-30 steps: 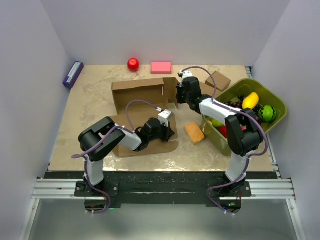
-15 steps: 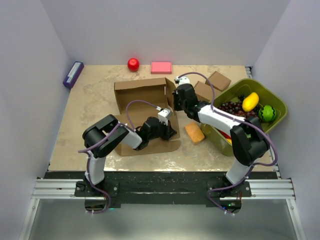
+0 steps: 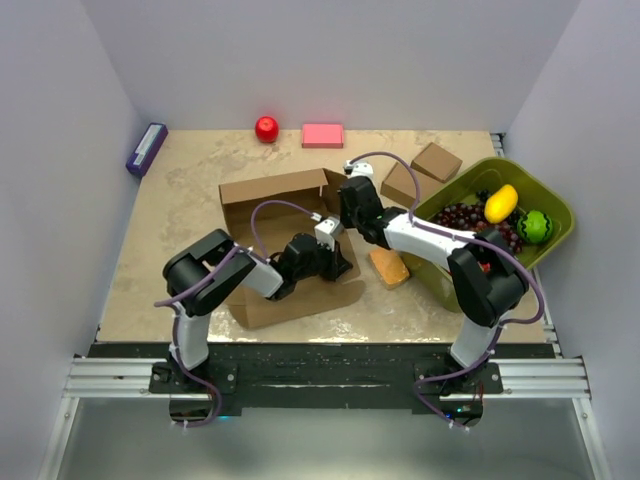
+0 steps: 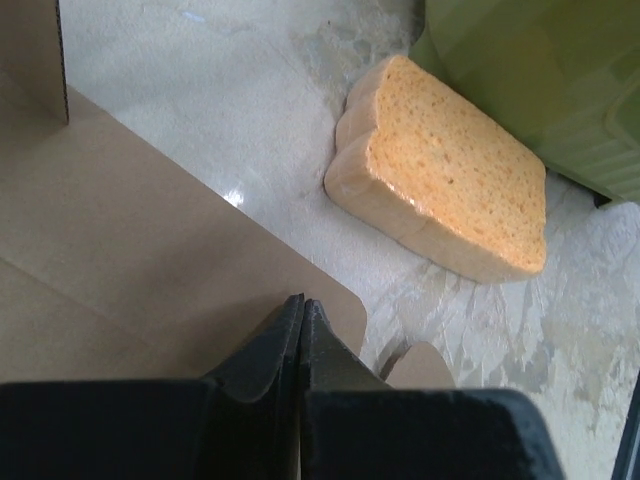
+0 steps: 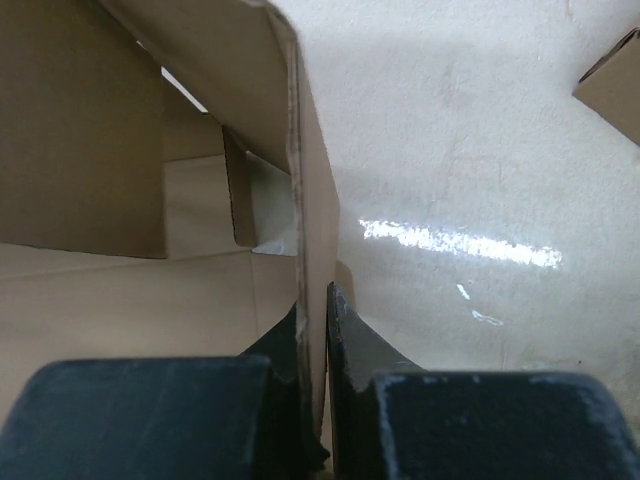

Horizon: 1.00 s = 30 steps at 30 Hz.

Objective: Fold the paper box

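Observation:
The paper box (image 3: 275,205) is a brown cardboard sheet left of the table's middle, with its back and side walls raised. My right gripper (image 3: 343,212) is shut on the box's upright right wall; in the right wrist view the wall's edge (image 5: 312,180) runs down between the two fingers of the gripper (image 5: 313,305). My left gripper (image 3: 340,266) is shut, and its tips (image 4: 302,302) rest on the flat front flap (image 4: 150,250) near the flap's rounded corner. Nothing shows between the left jaws.
A yellow sponge (image 3: 388,266) (image 4: 450,190) lies just right of the box, against a green bin (image 3: 436,283) of toy fruit. Two small brown boxes (image 3: 436,161) (image 3: 400,183) sit behind the bin. A red ball (image 3: 266,128), a pink block (image 3: 322,135) and a purple item (image 3: 146,148) line the back.
My right gripper has moved left and nearer with the box wall in it. The box has slid nearer and turned, its front edge now slanted. The left gripper stays on the front flap.

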Tool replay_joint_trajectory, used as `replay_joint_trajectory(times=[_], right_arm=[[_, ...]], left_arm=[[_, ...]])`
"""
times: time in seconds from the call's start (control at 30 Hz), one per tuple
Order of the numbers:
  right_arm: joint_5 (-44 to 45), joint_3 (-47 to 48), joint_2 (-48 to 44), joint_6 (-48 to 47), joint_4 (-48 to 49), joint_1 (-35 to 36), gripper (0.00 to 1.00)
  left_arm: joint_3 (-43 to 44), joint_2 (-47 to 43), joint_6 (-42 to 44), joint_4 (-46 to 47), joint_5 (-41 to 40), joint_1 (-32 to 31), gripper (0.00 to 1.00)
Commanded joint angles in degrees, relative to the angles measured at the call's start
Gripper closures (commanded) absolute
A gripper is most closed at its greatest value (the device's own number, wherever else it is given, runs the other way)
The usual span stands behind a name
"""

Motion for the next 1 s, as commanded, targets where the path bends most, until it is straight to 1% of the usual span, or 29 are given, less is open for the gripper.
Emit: replay_joint_trajectory(times=[0.0, 0.03, 0.1, 0.13, 0.2, 0.23, 0.33, 0.43, 0.47, 0.6, 0.63, 0.67, 0.7, 0.73, 0.8, 0.83, 0.87, 0.93, 0.97], right_arm=[[1.82, -0.21, -0.19, 2.0, -1.07, 0.71, 0.96], [2.0, -0.21, -0.37, 1.74, -1.07, 0.71, 0.96], [1.91, -0.12, -0.72, 1.12, -1.08, 0.8, 0.96], [2.0, -0.12, -0.81, 1.12, -1.07, 0.8, 0.95], [1.91, -0.21, -0.64, 0.95, -0.9, 0.8, 0.95], [1.65, -0.3, -0.55, 0.86, -0.81, 0.8, 0.95], [1.12, -0.3, 0.06, 0.86, -0.2, 0.8, 0.95], [0.51, -0.38, 0.24, 1.12, 0.24, 0.71, 0.95], [0.42, -0.39, 0.15, 1.03, 0.33, 0.71, 0.95], [0.51, -0.74, -0.29, 0.95, 0.51, 0.8, 0.95], [0.42, -1.08, -0.37, 0.86, 0.68, 0.8, 0.95], [0.51, -1.18, -0.63, 0.77, 0.94, 0.8, 0.94], [0.42, -1.35, -0.64, 0.77, 0.95, 0.71, 0.94], [0.42, -1.35, -0.81, 0.68, 0.95, 0.8, 0.94], [0.33, -1.44, -0.81, 0.59, 1.03, 0.8, 0.94], [0.24, -1.53, -0.9, 0.51, 0.95, 0.71, 0.94], [0.24, -1.7, -0.99, 0.59, 1.21, 0.8, 0.94], [0.07, -1.96, -1.16, 0.86, 1.38, 0.71, 0.94], [-0.11, -1.97, -1.16, 1.03, 1.39, 0.71, 0.94]], left_arm=[[-2.4, -5.18, 0.77, -11.15, -0.1, 0.28, 0.9], [-2.49, -6.32, 0.77, -11.59, -0.1, 0.28, 0.82], [-2.49, -9.58, 0.85, -13.96, -0.02, 0.28, 0.74], [-2.49, -10.72, 0.85, -14.93, -0.02, 0.28, 0.67], [-2.67, -14.32, 1.64, -17.92, -0.89, 0.28, 0.61], [-2.93, -15.64, 1.82, -18.71, -1.42, 0.19, 0.55], [-3.37, -20.74, 2.87, -22.14, -2.91, 0.36, 0.46], [-2.14, -27.31, 4.45, -27.75, -3.7, 0.28, 0.39], [-1.36, -28.73, 5.41, -31.34, -4.06, 0.36, 0.37], [0.76, -36.99, 7.79, -40.76, -6.6, 2.03, 0.32], [2.67, -40.31, 8.15, -42.61, -6.78, 3.77, 0.32], [4.0, -41.91, 9.28, -46.37, -6.44, 5.01, 0.31], [5.32, -43.32, 10.34, -47.88, -6.17, 6.33, 0.3], [8.72, -45.51, 11.74, -50.33, -5.99, 8.52, 0.28], [13.3, -46.06, 18.23, -56.22, -7.21, 10.03, 0.25], [18.72, -44.76, 20.52, -58.68, -8.88, 10.64, 0.25], [21.04, -43.7, 24.37, -62.71, -13.24, 11.0, 0.25], [26.13, -40.54, 26.6, -65.55, -19.31, 11.17, 0.25], [27.03, -39.57, 27.22, -65.48, -20.05, 11.26, 0.25]])
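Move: The box's upright rear wall, at its middle, stands about 16 cm ahead of my left hand, 16 cm to its left and 5 cm up. The side flap that my right hand pinches is some 15 cm ahead, 2 cm left and 7 cm up; the orange sponge sits 10 cm to the right and 3 cm ahead, about level in height. From my right hand, the rear wall's middle is roughly 4 cm ahead, 15 cm left and 3 cm lower. I lift my left fingertips off the right-hand part of the box's bottom panel, easing back some 3 cm and to the left, then climb ever faster, left and finally forward, to about 25 cm higher above the panel. My left fingers spread from shut to mostly open while the wrist tips up some 20 degrees and turns counter-clockwise. My right hand stays put, still pinching the side flap. ##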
